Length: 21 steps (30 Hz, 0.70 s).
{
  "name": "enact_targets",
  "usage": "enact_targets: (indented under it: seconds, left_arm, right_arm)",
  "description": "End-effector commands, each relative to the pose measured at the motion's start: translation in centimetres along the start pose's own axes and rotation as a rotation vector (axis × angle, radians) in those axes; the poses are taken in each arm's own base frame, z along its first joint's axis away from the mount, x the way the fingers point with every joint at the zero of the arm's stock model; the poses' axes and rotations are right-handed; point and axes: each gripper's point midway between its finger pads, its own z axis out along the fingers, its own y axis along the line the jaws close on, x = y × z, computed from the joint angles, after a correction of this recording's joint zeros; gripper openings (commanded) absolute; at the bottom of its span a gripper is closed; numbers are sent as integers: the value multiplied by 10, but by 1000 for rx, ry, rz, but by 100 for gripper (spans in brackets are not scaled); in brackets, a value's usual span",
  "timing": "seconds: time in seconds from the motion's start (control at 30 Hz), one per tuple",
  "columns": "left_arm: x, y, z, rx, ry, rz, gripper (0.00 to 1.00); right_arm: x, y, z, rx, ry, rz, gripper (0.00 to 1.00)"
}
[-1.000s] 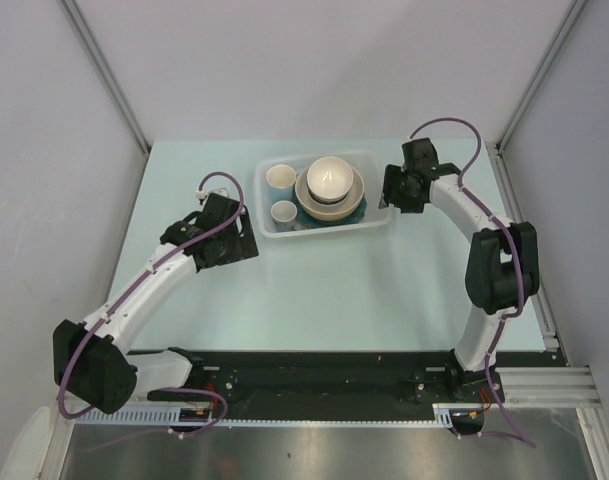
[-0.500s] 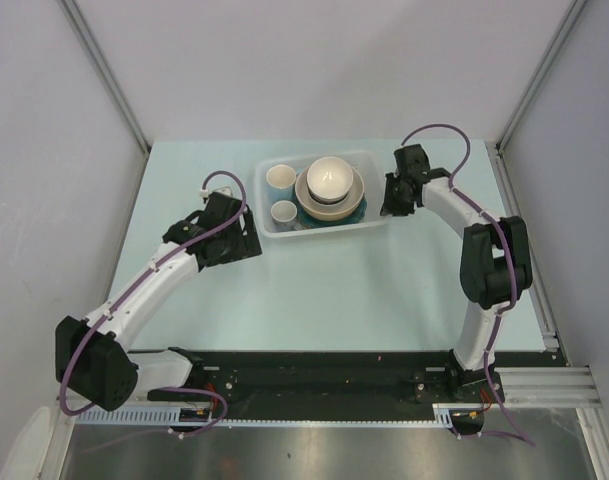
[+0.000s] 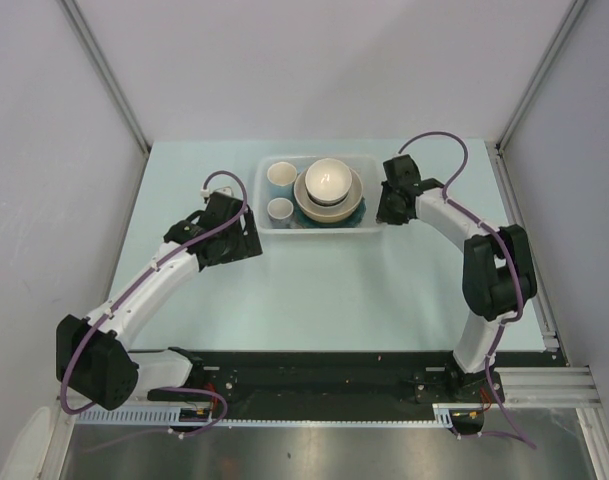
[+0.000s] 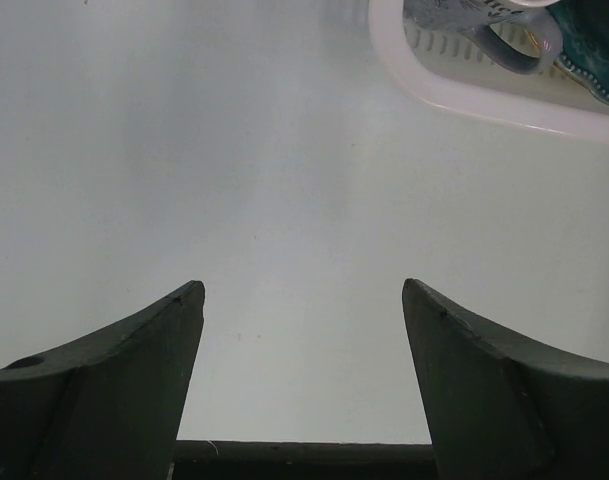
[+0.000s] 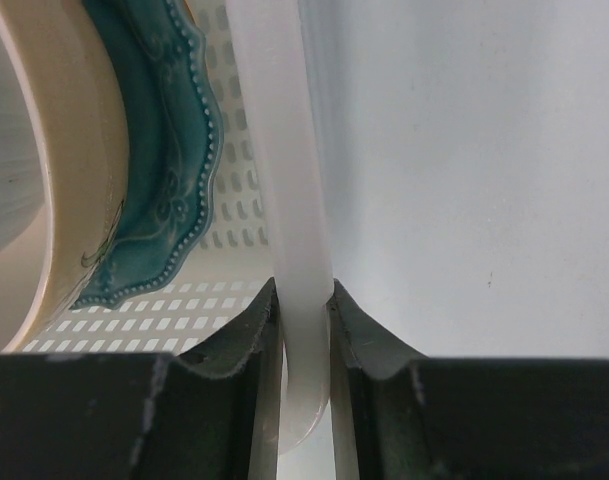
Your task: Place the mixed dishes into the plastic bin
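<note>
The plastic bin (image 3: pixel 324 229) stands at the back middle of the table. It holds a white bowl (image 3: pixel 327 178) stacked on a tan dish and a teal scalloped plate (image 3: pixel 357 211), and two small mugs (image 3: pixel 280 174) at its left end. My right gripper (image 3: pixel 384 207) is shut on the bin's right rim. In the right wrist view the rim (image 5: pixel 282 150) is pinched between the fingers (image 5: pixel 246 340), with the teal plate (image 5: pixel 174 180) just inside. My left gripper (image 3: pixel 248 241) is open and empty over bare table, left of the bin's near-left corner (image 4: pixel 454 95).
Grey walls with metal posts enclose the table on three sides. A metal rail runs along the table's right edge (image 3: pixel 529 250). Pale tabletop (image 3: pixel 324 290) lies between the bin and the arm bases.
My right gripper has moved left and a little nearer, holding the bin's right rim. The bin has shifted slightly with it. The left arm has hardly moved.
</note>
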Motion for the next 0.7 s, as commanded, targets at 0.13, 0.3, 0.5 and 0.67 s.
enact_targets:
  seconds: [0.13, 0.3, 0.5, 0.67]
  left_arm:
    - [0, -7, 3, 34, -9, 21, 85]
    - [-1, -13, 2, 67, -12, 22, 85]
    - [-7, -19, -2, 104, -36, 18, 86]
    - [-8, -26, -4, 152, -58, -6, 86]
  right_arm:
    - [11, -10, -16, 45, 19, 48, 26]
    - [10, -13, -26, 47, 12, 42, 54]
    - [-7, -14, -66, 22, -61, 35, 62]
    - [-15, -21, -107, -4, -129, 28, 62]
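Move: The right hand still pinches the plastic bin's right rim near its front corner; the bin's middle is about 16 cm left and 7 cm ahead, some 3 cm lower. The stacked bowls lie roughly 13 cm left and 8 cm ahead, the small white cup 25 cm left and 3 cm ahead. From the idle left hand, the bin's middle is around 12 cm ahead, 15 cm right and 9 cm down. The right hand opens, lets go of the bin's rim, eases back about 4 cm and rises nearly 6 cm. ##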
